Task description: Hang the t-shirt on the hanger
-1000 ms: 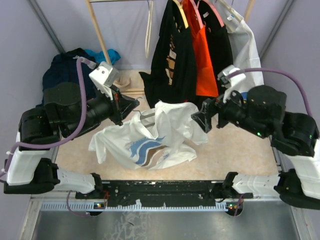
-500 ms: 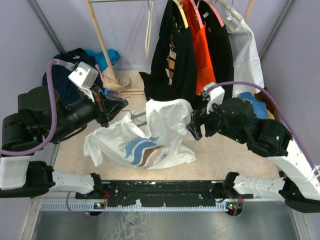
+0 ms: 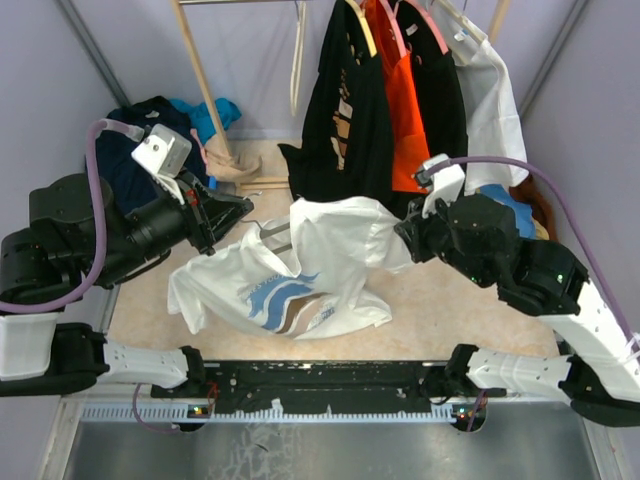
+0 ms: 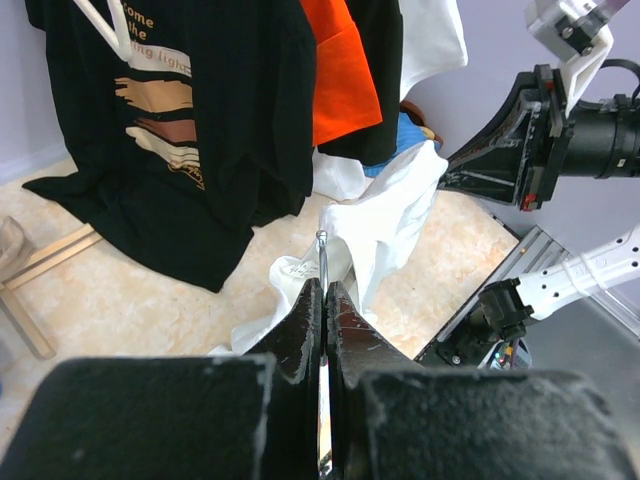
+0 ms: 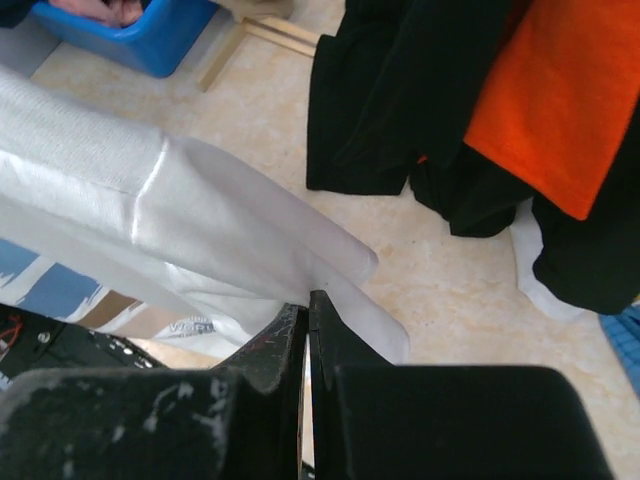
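The white t-shirt (image 3: 300, 275) with its blue print hangs bunched above the table's middle, its upper right part lifted. My left gripper (image 3: 243, 207) is shut on the hanger (image 3: 272, 231), whose silver wire hook (image 4: 321, 256) runs up between the closed jaws (image 4: 322, 292). The hanger's arms are hidden inside the t-shirt (image 4: 385, 225). My right gripper (image 3: 404, 236) is at the shirt's right side. In the right wrist view its jaws (image 5: 309, 300) are shut on a fold of the white t-shirt (image 5: 200, 215), which stretches away to the left.
Black (image 3: 335, 110), orange (image 3: 400, 110) and white (image 3: 490, 100) garments hang on the rack just behind the shirt. A bare cream hanger (image 3: 296, 70) hangs beside a wooden post (image 3: 200, 70). Dark clothing (image 3: 135, 145) is piled at back left. A blue bin (image 5: 150, 30) stands beyond.
My right gripper went from open to shut on the shirt's right side. The left arm shifted left with the hanger, then held still.
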You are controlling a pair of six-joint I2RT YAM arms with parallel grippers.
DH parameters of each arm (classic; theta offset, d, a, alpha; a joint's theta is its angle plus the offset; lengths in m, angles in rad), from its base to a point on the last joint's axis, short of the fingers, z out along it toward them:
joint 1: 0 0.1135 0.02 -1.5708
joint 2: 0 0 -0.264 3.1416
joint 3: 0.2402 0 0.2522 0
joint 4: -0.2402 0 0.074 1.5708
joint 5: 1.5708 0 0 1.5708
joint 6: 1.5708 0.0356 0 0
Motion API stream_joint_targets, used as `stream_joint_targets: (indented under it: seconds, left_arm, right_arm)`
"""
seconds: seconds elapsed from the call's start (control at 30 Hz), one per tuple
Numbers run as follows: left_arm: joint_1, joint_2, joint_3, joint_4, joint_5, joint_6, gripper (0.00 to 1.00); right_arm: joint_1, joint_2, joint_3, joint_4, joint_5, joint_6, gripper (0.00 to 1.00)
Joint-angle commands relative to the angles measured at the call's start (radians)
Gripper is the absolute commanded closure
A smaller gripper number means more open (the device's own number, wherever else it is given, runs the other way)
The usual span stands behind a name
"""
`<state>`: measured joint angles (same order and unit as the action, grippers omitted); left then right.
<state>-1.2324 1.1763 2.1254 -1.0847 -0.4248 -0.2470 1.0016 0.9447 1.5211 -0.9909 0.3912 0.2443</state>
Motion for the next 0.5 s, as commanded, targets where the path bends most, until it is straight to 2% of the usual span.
stream_joint_targets:
  seconds: [0.0,0.17,0.47]
  left_arm:
    - [0.001,-0.018,0.003,0.065,-0.005,-0.006,1.0]
    - [0.002,-0.017,0.002,0.065,-0.011,-0.007,1.0]
    - [0.002,-0.011,0.001,0.068,-0.002,-0.01,1.0]
  right_arm:
    - [0.008,-0.026,0.082,-0.018,0.14,0.008,1.0]
    - [0.008,-0.07,0.12,-0.04,0.232,0.041,1.0]
    - [0.008,-0.07,0.119,-0.059,0.26,0.048,1.0]
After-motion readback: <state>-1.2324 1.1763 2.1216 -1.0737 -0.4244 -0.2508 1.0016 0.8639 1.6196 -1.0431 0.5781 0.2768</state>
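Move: The hanger bars showing at the t-shirt's collar lie some 17 cm left of the right hand, about 2 cm back and roughly 4 cm higher. From the right hand, the orange shirt hangs around 18 cm ahead and straight out, and the black shirt also 18 cm ahead but 9 cm left. From the left hand, the same bars are about 4 cm right, 4 cm back and 8 cm below. Right fingers, still pinching the t-shirt, pull right about 6 cm and up 5, away from the steadily held hanger. ##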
